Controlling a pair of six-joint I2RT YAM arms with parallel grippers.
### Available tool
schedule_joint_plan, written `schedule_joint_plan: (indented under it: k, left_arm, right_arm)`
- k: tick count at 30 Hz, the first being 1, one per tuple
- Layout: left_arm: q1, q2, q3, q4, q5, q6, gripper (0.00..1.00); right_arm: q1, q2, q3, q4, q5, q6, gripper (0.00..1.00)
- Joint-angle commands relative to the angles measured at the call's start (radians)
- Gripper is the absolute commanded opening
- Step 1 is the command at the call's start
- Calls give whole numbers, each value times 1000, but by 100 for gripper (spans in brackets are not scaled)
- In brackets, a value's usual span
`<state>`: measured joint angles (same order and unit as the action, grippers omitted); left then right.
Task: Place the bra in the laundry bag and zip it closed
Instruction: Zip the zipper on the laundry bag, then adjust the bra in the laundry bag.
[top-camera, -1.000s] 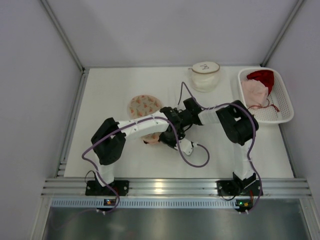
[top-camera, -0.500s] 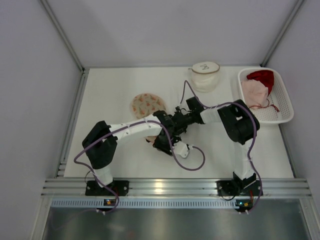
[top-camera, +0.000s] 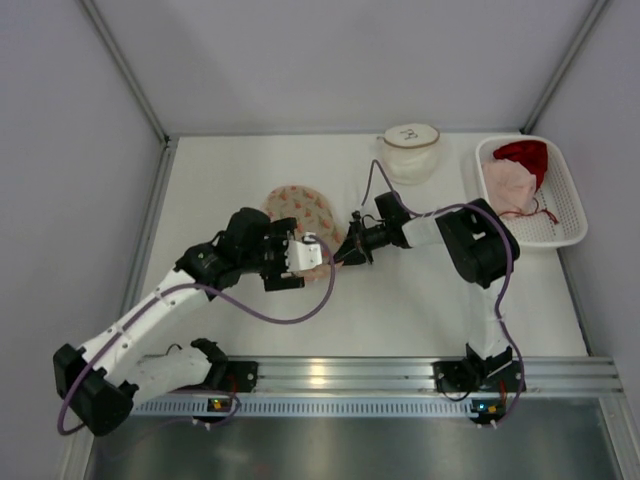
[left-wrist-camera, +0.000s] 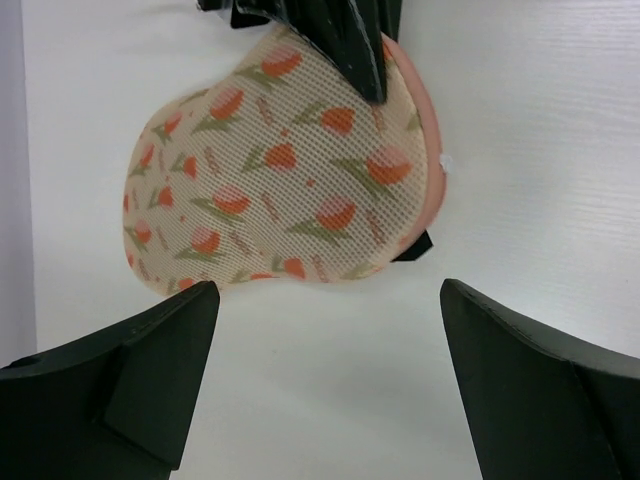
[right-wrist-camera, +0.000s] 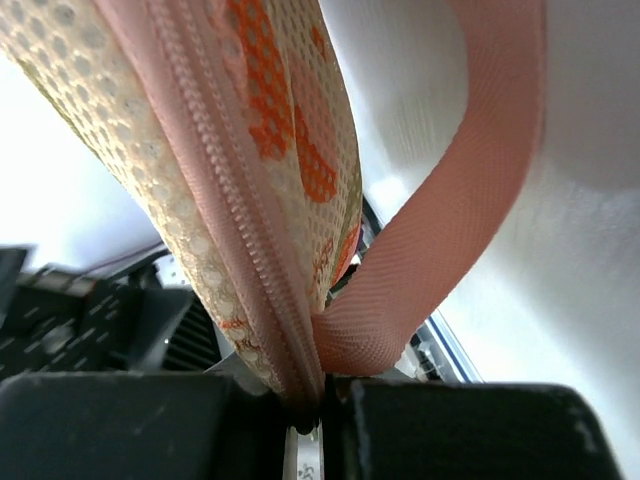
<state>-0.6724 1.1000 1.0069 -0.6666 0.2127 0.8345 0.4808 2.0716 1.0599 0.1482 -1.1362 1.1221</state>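
Note:
The laundry bag (top-camera: 297, 210) is a rounded mesh pouch printed with orange tulips and edged by a pink zipper. It lies left of the table's middle and fills the upper left wrist view (left-wrist-camera: 280, 170). My right gripper (top-camera: 350, 250) is shut on the bag's right edge. In the right wrist view (right-wrist-camera: 320, 385) its jaws pinch the zipper seam (right-wrist-camera: 235, 200) and a pink strap loop (right-wrist-camera: 450, 230). My left gripper (top-camera: 312, 248) is open and empty just in front of the bag, with its fingers (left-wrist-camera: 160, 330) apart over bare table. I see no bra outside the bag.
A white basket (top-camera: 565, 185) at the back right holds a red garment (top-camera: 525, 155) and a pink garment (top-camera: 508, 185). A round white mesh pouch (top-camera: 408, 150) stands at the back centre. A purple cable (top-camera: 290, 310) loops over the table near the left arm.
My left arm has swung back to the left, and its gripper has come off the bag. The pink item seen under it earlier no longer shows. My right gripper has kept its hold.

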Motion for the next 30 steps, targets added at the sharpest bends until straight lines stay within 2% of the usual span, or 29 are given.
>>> schedule_joint_plan:
  k: [1, 2, 5, 7, 12, 18, 23, 30]
  left_arm:
    - [46, -115, -184, 142, 56, 8, 98]
    - [63, -196, -274, 171, 76, 14, 98]
    - [103, -328, -416, 284, 158, 60, 98]
    - [105, -353, -450, 341, 192, 72, 98]
    - [105, -267, -453, 435, 156, 60, 94]
    - [103, -172, -458, 561, 148, 74, 94]
    - [105, -127, -452, 582, 149, 84, 94]
    - [105, -146, -470, 562, 178, 117, 93]
  right_arm:
    - [-8, -14, -5, 57, -65, 7, 0]
    - [-7, -21, -6, 39, -69, -2, 0]
    - [-7, -41, -14, 16, -77, -10, 0]
    - [-8, -47, -14, 14, -86, -12, 0]
    - [-5, -53, -6, -41, -85, -42, 0]
    - [-7, -54, -8, -47, -86, -47, 0]
    - [-5, -59, -12, -47, -88, -36, 0]
    - [-5, -54, -21, -7, -91, 2, 0]
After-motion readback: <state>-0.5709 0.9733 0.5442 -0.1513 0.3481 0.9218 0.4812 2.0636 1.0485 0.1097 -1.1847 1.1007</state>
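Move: The laundry bag's near end lies about 15 cm below the left hand, some 5 cm to its right and 2 cm back. A bit of black bra peeks out of the bag about 4 cm back, 3 cm right and 16 cm below; the bag's middle is roughly 8 cm ahead, 2 cm right and 15 cm below. From the right hand, which already pinches the zipper edge, that near end is about 3 cm back, 4 cm left and 3 cm lower. Dipping back-left, about 7 cm down, the open left hand eases forward-right towards the laundry bag; right keeps pinching. ##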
